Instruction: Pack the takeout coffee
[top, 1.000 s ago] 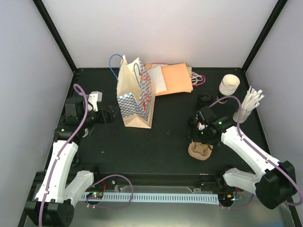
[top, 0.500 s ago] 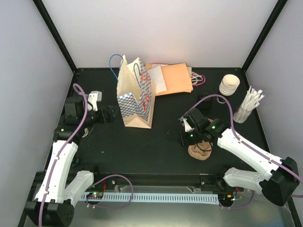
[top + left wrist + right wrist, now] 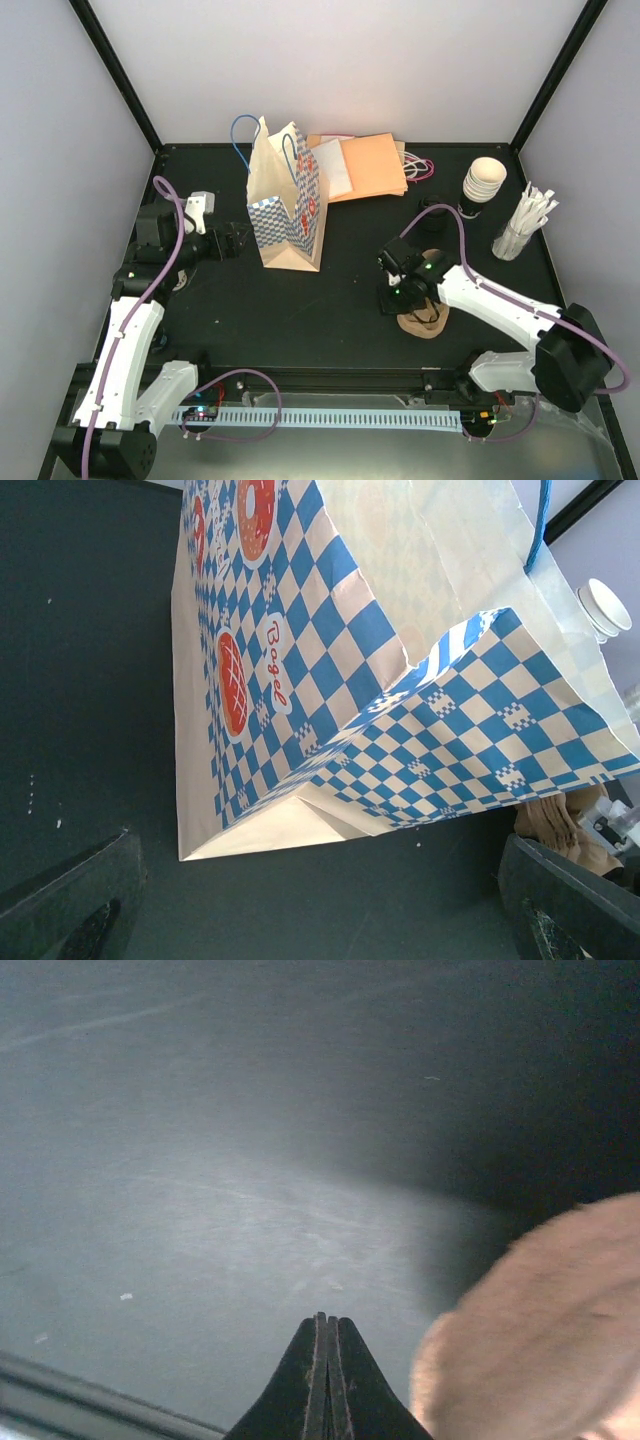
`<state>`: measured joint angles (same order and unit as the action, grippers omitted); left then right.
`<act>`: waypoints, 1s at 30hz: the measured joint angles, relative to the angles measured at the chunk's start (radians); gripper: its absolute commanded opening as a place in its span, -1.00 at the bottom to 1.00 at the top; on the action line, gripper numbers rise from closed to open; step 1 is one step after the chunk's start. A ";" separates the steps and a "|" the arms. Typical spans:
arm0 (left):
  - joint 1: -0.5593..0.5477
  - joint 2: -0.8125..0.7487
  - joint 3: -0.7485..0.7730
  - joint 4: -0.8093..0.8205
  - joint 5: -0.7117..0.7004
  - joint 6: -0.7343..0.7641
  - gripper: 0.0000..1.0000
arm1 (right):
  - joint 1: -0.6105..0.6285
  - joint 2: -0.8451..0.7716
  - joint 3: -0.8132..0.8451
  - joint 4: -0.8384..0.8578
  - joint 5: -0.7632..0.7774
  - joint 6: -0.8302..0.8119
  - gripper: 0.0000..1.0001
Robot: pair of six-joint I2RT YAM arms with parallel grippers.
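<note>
The takeout coffee shows only as a small black lid (image 3: 432, 209) at the back right, partly behind a purple cable and hard to make out against the black table. The blue-checked paper bag (image 3: 290, 200) stands upright at the back left; in the left wrist view the bag (image 3: 330, 680) fills the frame. My left gripper (image 3: 235, 243) is open beside the bag's left side, and in its own view the left gripper (image 3: 320, 900) holds nothing. My right gripper (image 3: 388, 297) hangs low over bare table, far from the lid. Its own view shows the right gripper (image 3: 322, 1320) shut with nothing in it.
A brown pulp cup carrier (image 3: 425, 322) lies just right of my right gripper, blurred in the wrist view (image 3: 560, 1330). A stack of cream cups (image 3: 484, 180) and white stirrers (image 3: 525, 220) stand at the back right. Orange envelopes (image 3: 365, 165) lie behind the bag.
My right gripper has shut and moved left and nearer, from above the carrier to the table at its left edge. The left arm and bag have not moved.
</note>
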<state>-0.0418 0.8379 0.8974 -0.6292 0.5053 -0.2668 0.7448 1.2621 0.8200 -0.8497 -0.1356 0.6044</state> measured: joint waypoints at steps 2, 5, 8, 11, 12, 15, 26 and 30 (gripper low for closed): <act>0.000 0.000 0.001 0.000 0.000 -0.004 0.97 | 0.000 0.012 0.000 -0.037 0.060 0.019 -0.98; 0.000 0.000 0.002 0.000 0.000 -0.006 0.97 | 0.000 0.018 0.003 -0.095 0.157 0.049 -0.98; 0.000 0.000 0.002 0.000 0.000 -0.006 0.97 | 0.000 0.018 0.017 -0.152 0.248 0.074 -0.97; 0.000 0.000 0.003 0.000 0.000 -0.006 0.98 | 0.000 0.018 0.037 -0.197 0.319 0.097 -0.92; 0.000 0.000 0.003 -0.001 0.000 -0.006 0.97 | 0.000 0.019 0.042 -0.206 0.333 0.103 -0.92; 0.000 0.000 0.003 -0.003 0.000 -0.005 0.97 | 0.000 0.018 0.053 -0.221 0.352 0.106 -0.79; 0.000 -0.016 0.003 -0.010 0.000 -0.005 0.97 | -0.016 -0.129 0.105 -0.224 0.334 0.047 -0.21; 0.000 -0.021 0.003 -0.011 0.000 -0.005 0.97 | -0.019 -0.106 0.085 -0.251 0.326 0.064 -0.17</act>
<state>-0.0418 0.8173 0.9001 -0.6403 0.5049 -0.2718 0.7258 1.1561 0.9047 -1.1007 0.1905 0.6682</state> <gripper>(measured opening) 0.987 0.406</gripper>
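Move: The right hand's shut fingertips hang low just off the left flank of the brown cup carrier, whose middle is about 8 cm to their right, some 2 cm farther out and about level in height. The black lid lies about 10 cm ahead and 5 cm right, the black lid stack roughly 19 cm ahead and 9 cm right. From the left hand the carrier is some 40 cm right, 7 cm back and 20 cm below. With its shut fingers the right hand pushes the cup carrier's left wall to the right, sweeping about 7 cm near the table while the fingertips swing some 20 degrees rightward. It then lifts roughly 5 cm, opens the fingers not quite halfway, and starts sinking again over the carrier's left rim, one finger to each side of it. ##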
